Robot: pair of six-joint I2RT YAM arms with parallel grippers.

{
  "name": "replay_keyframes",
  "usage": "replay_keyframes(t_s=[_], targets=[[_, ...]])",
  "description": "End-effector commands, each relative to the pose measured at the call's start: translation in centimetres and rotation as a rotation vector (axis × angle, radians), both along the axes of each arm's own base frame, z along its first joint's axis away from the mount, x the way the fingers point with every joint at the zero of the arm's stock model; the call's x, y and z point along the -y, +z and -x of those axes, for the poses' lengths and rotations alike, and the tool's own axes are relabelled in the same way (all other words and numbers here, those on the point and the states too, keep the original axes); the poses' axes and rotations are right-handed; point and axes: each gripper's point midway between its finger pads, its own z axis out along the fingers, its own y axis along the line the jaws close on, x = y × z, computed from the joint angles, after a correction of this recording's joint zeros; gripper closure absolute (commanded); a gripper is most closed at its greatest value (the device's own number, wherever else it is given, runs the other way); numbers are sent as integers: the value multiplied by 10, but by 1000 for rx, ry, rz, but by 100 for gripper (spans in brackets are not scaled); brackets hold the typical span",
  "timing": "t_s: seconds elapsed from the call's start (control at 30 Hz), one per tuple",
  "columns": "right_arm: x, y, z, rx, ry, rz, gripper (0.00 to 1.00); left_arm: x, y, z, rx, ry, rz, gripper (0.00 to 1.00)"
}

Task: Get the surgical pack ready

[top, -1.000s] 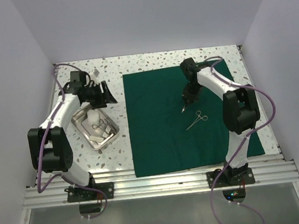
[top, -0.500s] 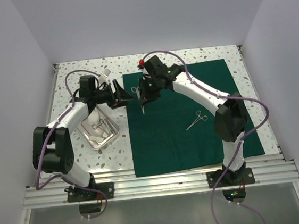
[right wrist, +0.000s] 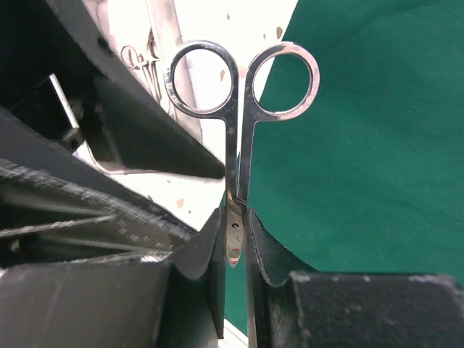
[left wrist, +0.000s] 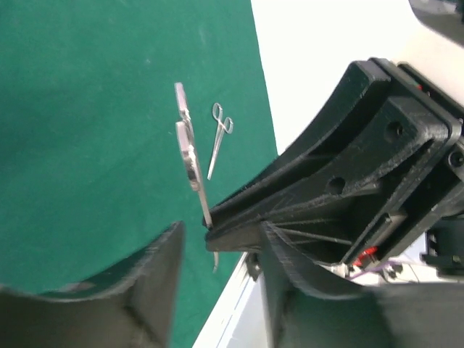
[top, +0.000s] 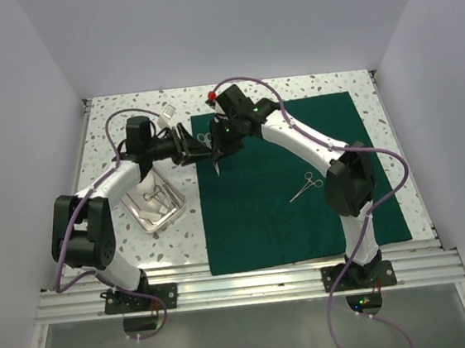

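The dark green drape (top: 302, 200) lies flat on the right half of the table. My right gripper (top: 215, 149) hangs over the drape's left edge, shut on steel scissors (right wrist: 239, 80) at their pivot, with the ring handles clear of the fingers. My left gripper (top: 195, 146) is right beside it, open, its two fingers (left wrist: 148, 286) on either side of the right gripper's tip and the scissors' blade (left wrist: 190, 156) without touching. A pair of forceps (top: 306, 185) lies on the drape. The metal tray (top: 167, 214) to the left holds white gauze (top: 144, 183) and another instrument.
A small clear object (top: 168, 111) sits on my left arm's wrist. White walls close in the table on three sides. The aluminium rail (top: 244, 285) with both arm bases runs along the near edge.
My right arm has carried the scissors from the middle of the drape to its left edge. The left gripper has swung right to meet them, and its jaws have narrowed a little.
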Motion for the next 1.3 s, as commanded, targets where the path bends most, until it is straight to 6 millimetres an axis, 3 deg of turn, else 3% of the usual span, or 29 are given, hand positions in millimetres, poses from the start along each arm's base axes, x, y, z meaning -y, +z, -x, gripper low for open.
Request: replay_keyframes(t_s=[0.0, 0.13, 0.27, 0.43, 0.53, 0.77, 1.07, 1.2, 1.27], targets=[[-26, 36, 12, 45, 104, -104, 100, 4, 0, -12, 29, 4, -2, 55], [-27, 36, 18, 47, 126, -113, 100, -2, -11, -19, 7, 23, -11, 56], [-26, 33, 22, 34, 143, -105, 100, -4, -5, -27, 35, 31, -10, 46], [-24, 35, 29, 30, 160, -108, 100, -10, -11, -29, 11, 52, -14, 49], [-20, 31, 31, 23, 156, -97, 100, -19, -4, -32, 38, 74, 5, 54], [-12, 26, 36, 10, 151, -75, 100, -31, 1, -28, 59, 96, 3, 48], [-19, 31, 30, 30, 145, -99, 100, -21, 5, -23, 56, 65, 36, 48], [-26, 31, 30, 21, 158, -111, 100, -14, 2, -21, 49, 49, 47, 58], [-26, 30, 29, 20, 156, -105, 100, -12, 6, -23, 54, 39, 69, 82]])
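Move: The scissors' finger rings, sticking out of the right gripper's grip, lie about 6 cm ahead of the left hand, 1 cm to its right and nearly level. The right gripper's fingers stand roughly level with it in reach, 3 cm to its right and 2 cm lower; the metal tray is about 20 cm left, 11 cm back and 17 cm down. From the right hand, the rings are 6 cm ahead, 1 cm left and 3 cm up. The scissors, still pinched near the pivot, are carried about 3 cm back and slightly left by the right hand after a short hold. Meanwhile the left hand slightly closes and reopens twice near the blades, shifts some 3 cm forward and left to the rings, eases a centimetre right again, and starts closing around them. ##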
